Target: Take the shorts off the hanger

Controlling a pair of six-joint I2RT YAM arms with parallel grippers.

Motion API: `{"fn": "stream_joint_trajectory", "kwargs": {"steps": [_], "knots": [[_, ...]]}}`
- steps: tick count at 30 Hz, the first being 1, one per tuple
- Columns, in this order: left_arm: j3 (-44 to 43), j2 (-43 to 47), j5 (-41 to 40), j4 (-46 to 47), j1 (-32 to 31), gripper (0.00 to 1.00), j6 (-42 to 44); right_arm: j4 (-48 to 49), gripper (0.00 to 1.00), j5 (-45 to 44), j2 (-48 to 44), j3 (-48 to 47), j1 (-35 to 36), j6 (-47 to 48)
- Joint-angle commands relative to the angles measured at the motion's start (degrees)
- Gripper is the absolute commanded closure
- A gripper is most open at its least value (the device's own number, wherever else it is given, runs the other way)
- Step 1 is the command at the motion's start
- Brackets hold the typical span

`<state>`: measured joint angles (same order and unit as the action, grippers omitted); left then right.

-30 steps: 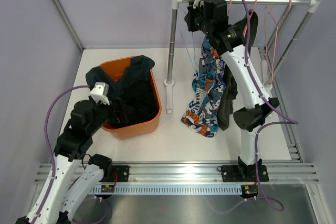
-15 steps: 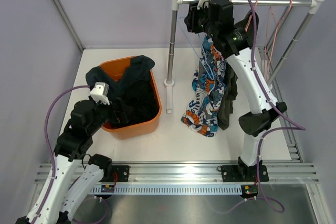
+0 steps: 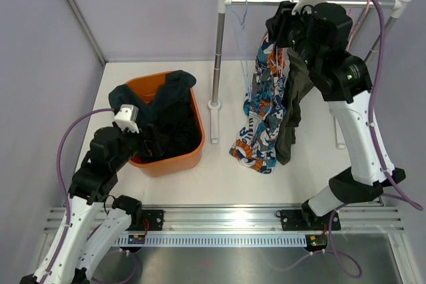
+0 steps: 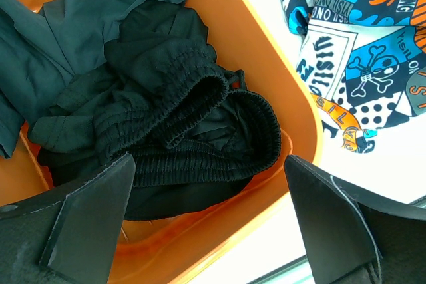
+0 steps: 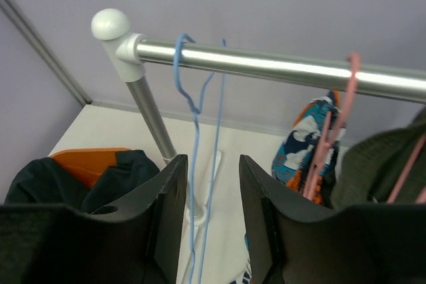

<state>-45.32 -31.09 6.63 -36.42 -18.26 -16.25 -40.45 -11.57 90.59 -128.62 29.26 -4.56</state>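
The blue-white-orange patterned shorts (image 3: 261, 121) and the olive green shorts (image 3: 293, 101) hang from pink hangers (image 5: 339, 118) on the metal rail (image 3: 259, 2). My right gripper (image 3: 281, 28) is open and empty, held high by the rail, just right of an empty blue hanger (image 5: 193, 98). The patterned shorts (image 5: 303, 144) and the olive shorts (image 5: 386, 164) show to its right. The black shorts (image 4: 193, 118) and the dark navy shorts (image 4: 80, 18) lie in the orange basket (image 3: 170, 162). My left gripper (image 4: 213, 217) is open and empty over the basket's near rim.
The rail stands on two grey posts, the left post (image 3: 217, 58) just right of the basket. More empty pink hangers (image 3: 359, 18) hang at the rail's right end. Purple walls enclose the table on three sides.
My right arm has swung right and up along the rail, from its left end at the blue hanger to above the hanging shorts. The left arm has not moved.
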Motion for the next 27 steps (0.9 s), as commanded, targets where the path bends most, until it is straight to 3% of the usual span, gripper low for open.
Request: {"fn": "stream_joint_trajectory", "kwargs": {"steps": [1, 4, 10, 17, 27], "knots": [[0.32, 0.24, -0.75, 1.62, 0.16, 0.01, 0.96, -3.58, 0.55, -9.16, -1.82, 0.83, -0.51, -0.89], [0.32, -0.11, -0.74, 1.62, 0.16, 0.01, 0.96, -5.34, 0.55, -10.31, -1.64, 2.31, -1.83, -1.24], [0.32, -0.72, -1.18, 1.44, -0.37, 0.01, 0.96, 0.45, 0.53, -13.56, -2.78, 8.46, -2.80, -0.63], [0.32, -1.08, -1.62, 1.18, -1.16, 0.01, 0.78, 1.60, 0.50, -16.10, 2.21, 5.31, -4.12, -0.28], [0.32, -1.43, -1.80, 1.18, -1.43, 0.01, 0.87, 4.67, 0.54, -18.13, 7.32, 4.51, -4.91, 0.25]]}}
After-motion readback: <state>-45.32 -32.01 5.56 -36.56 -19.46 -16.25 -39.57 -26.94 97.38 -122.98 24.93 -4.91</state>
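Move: The neck of the pink hanger carrying the patterned shorts is some 9 cm ahead of my right hand, about 5 cm to its right and 9 cm below. Along the same bar, the emptied blue hanger hangs roughly 11 cm ahead and 7 cm left of that hand; the olive shorts' hanger is about 8 cm ahead and 13 cm right, both about 9 cm lower. From my idle left hand, the pink neck lies some 26 cm forward, 36 cm right and 20 cm up. I slide my right hand about 5 cm right, away from the blue hanger, then dip some 8 cm and push about as far forward, bringing the fingers below the bar. I turn the wrist some 20 degrees clockwise as I go and keep the fingers half open, so that they straddle the pink hanger's neck without closing on it. ##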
